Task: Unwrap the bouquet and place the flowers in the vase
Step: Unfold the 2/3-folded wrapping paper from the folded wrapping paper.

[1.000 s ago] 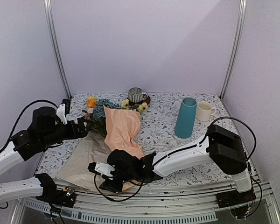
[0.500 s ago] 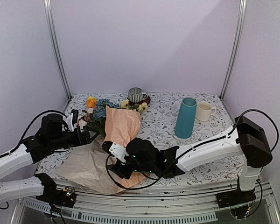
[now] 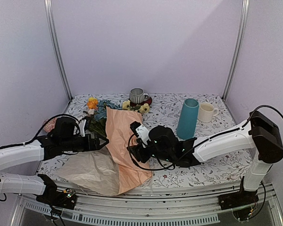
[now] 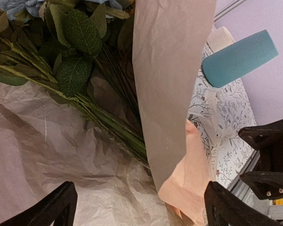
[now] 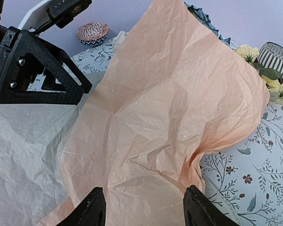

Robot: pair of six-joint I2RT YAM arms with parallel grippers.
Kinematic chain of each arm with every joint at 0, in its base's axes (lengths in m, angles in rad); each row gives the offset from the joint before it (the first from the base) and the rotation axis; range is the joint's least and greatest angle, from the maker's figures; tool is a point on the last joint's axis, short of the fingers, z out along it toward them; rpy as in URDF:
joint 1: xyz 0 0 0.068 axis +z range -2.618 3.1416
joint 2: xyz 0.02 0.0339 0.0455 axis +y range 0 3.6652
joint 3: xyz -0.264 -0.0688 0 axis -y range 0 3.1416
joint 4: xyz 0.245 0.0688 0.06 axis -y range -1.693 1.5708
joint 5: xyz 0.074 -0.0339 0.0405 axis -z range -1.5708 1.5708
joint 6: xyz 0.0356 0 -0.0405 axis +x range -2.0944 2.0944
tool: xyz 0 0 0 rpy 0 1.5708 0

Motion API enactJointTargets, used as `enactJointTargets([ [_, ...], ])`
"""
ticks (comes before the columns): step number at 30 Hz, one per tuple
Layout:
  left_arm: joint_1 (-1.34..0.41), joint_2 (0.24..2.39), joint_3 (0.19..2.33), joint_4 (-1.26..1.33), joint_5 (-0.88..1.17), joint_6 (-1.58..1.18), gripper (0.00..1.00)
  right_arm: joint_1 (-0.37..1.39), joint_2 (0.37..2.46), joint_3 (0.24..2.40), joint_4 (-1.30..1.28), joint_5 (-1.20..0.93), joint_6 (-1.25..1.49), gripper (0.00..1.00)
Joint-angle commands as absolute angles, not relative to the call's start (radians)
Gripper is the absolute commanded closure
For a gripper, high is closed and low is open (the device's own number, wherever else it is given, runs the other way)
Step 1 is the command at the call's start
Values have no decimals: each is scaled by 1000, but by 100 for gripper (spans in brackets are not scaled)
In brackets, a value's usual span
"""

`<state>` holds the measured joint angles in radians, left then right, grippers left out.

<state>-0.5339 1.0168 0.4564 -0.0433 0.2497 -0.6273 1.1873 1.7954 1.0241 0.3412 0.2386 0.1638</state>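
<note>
The bouquet lies half unwrapped at the left of the table. Its peach-pink paper is spread open, with a raised flap. The flowers point to the back, and their green stems and leaves lie bare on the greyish inner sheet. My left gripper is open wide just short of the stem ends, touching nothing. From the right, my right gripper hovers open over the peach paper. The teal vase stands upright at the right.
A cream mug stands next to the vase. A striped grey cup sits at the back on a dark saucer, with yellow blooms beside it. A small patterned bowl lies at the far left.
My right gripper has pulled back from the front edge toward the table's middle, and the peach paper now lies spread wider. My left gripper has moved right toward the stems.
</note>
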Motion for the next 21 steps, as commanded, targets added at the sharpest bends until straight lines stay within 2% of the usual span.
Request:
enactJointTargets([
  [1, -525, 1065, 486, 11, 247, -594, 4, 1185, 1748, 994, 379, 269, 201, 42],
  [5, -526, 1119, 502, 31, 259, -586, 6, 1184, 1746, 985, 384, 271, 203, 42],
  [11, -526, 1191, 527, 55, 287, -581, 20, 1183, 1741, 974, 392, 270, 206, 42],
  [16, -527, 1204, 542, 94, 346, -582, 68, 1181, 1737, 964, 393, 275, 205, 42],
  [21, -528, 1192, 566, 146, 478, -614, 92, 1181, 1714, 947, 392, 308, 204, 42],
])
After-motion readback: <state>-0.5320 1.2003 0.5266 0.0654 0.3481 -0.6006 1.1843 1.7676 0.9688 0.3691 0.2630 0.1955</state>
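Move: The free edge of the standing peach paper flap is just off the left fingertips, about 2 cm ahead and 3 cm to the right, roughly 1 cm lower. Under the hand the leafy stems lie about 7 cm ahead, 2 cm left and 7 cm down, and the already opened pale paper spreads some 7 cm back and 5 cm left, about 9 cm below. From the right hand, that edge is roughly 6 cm ahead and 7 cm left, 2 cm lower. With its fingers still wide open and pointing forward, right and down, the left hand eases about 2 cm down and 1.5 cm forward while drifting right, so that the flap's free edge comes between the fingertips. The fingers then shut almost fully and pinch the edge, while the hand lifts back up by about 1.5 cm and slides on to the right, nearly 3 cm in all, with only a slight turn of the wrist. ##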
